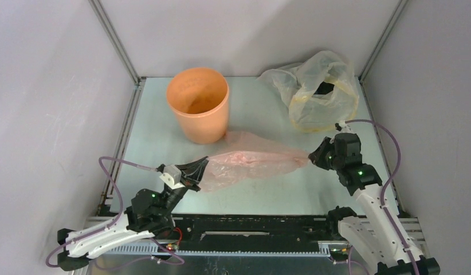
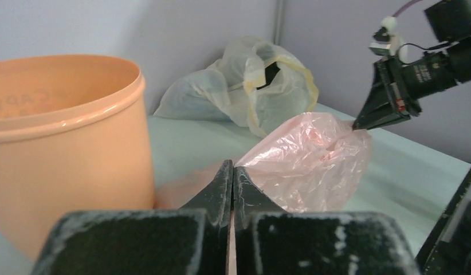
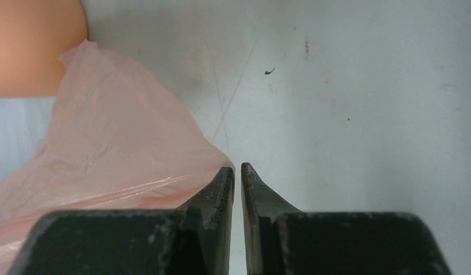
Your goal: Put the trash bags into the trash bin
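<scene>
The trash bag [image 1: 250,163] is a crinkly pale pink film stretched across the table between my two grippers, just in front of the orange trash bin [image 1: 197,112]. My left gripper [image 1: 200,171] is shut on the bag's left end. In the left wrist view its jaws [image 2: 233,169] are pressed together, with the bag [image 2: 313,160] billowing beyond them and the bin [image 2: 61,137] at the left. My right gripper [image 1: 312,156] pinches the bag's tapered right tip. In the right wrist view its jaws [image 3: 238,169] leave only a thin slit, and the bag [image 3: 107,149] reaches the left fingertip.
A larger clear yellowish bag [image 1: 319,91] with dark contents sits at the back right, behind the right gripper. Grey walls close in the table on the left, back and right. The bin stands upright with its mouth open.
</scene>
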Tool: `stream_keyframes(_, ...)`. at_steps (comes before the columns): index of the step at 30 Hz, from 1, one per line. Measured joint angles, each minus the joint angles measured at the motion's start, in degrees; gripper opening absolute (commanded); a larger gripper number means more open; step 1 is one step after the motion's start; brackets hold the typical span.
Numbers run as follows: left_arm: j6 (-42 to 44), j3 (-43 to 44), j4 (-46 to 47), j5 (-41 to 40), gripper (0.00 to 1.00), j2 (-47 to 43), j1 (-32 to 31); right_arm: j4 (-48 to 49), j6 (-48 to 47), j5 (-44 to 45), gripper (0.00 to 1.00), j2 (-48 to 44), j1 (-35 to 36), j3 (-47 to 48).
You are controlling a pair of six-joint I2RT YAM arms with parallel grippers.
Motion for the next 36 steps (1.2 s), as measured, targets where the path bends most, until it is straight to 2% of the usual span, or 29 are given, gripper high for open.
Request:
stream_keyframes(2, -0.61, 0.24, -0.81, -2.14, 0.0, 0.52, 0.0, -0.48, 1.33, 1.36, 0.15, -0.39, -0.48, -0.02)
stream_keyframes(3, -0.92, 0.55, -1.2, -3.04, 0.0, 1.16, 0.0, -0.7, 2.16, 2.19, 0.2, -0.55, -0.68, -0.02)
stream_keyframes(5, -1.11, 1.55, -2.08, -3.93, 0.0, 3.04, 0.0, -1.2, 3.37, 3.65, 0.34, -0.76, -1.22, -0.02)
stream_keyframes(6, -1.36, 2.4, -2.51, -4.15, 0.0, 4.33, 0.0, -1.49, 3.76, 4.15, 0.5, -0.92, -1.49, -0.04)
stream_keyframes(7, -1.42, 3.5, -2.89, -4.31, 0.0, 5.88, 0.02, -1.77, 3.69, 4.5, 0.6, -1.22, -1.7, -0.07)
stream_keyframes(8, -1.46, 4.55, -3.06, -4.28, 0.0, 7.37, 0.04, -1.97, 4.0, 4.68, 0.68, -1.62, -1.88, -0.07)
stream_keyframes(10, -1.55, 6.97, -3.67, -4.22, 0.0, 10.29, 0.13, -2.08, 3.15, 4.09, 0.74, -3.21, -2.14, -0.07)
stream_keyframes(16, -3.45, 17.14, -5.53, -2.56, 0.0, 24.57, 0.15, 0.26, -1.64, -6.58, 0.78, -10.71, -2.38, -0.07)
stream_keyframes(19, -5.03, 25.59, -8.85, -1.73, 0.0, 34.84, 0.15, 1.44, -3.21, -11.52, 0.83, -11.91, -2.34, -0.07)
stream_keyframes(26, -8.44, 45.55, -17.99, -0.5, 0.0, 55.39, 0.15, 2.99, -7.1, -22.71, 0.88, -12.28, -1.77, -0.07)
stream_keyframes(31, -8.48, 53.64, -21.97, 0.11, 0.0, 63.52, 0.35, 6.69, -8.76, -27.41, 0.92, -13.84, 2.29, -0.07)
stream_keyframes(36, -7.91, 59.91, -24.72, 3.63, 0.0, 67.01, 0.66, 9.16, -9.62, -24.92, 0.94, -11.78, 8.37, 1.14)
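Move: The left fingers hold the pink trash bag's near-left edge, the right fingers its far-right end. From the left gripper, the right gripper is some 39 cm right, 7 cm ahead and 12 cm lower, and the bin about 25 cm ahead, 4 cm left, 13 cm lower. From the right gripper, the pink bag's middle lies about 23 cm left, 2 cm back and slightly below, the white bag roughly 27 cm ahead, 8 cm right, 4 cm lower. Carry the left gripper, still pinching the bag, about 18 cm right towards the right gripper, rising and reaching forward some 6 cm each, rolling its left side up and tipping its fingers down. Edge the right gripper slightly right while opening it to let go of the bag's end, then swing it left, up and a little back along the bag, fingers wide, tips lifting, turning some 35 degrees counter-clockwise. ##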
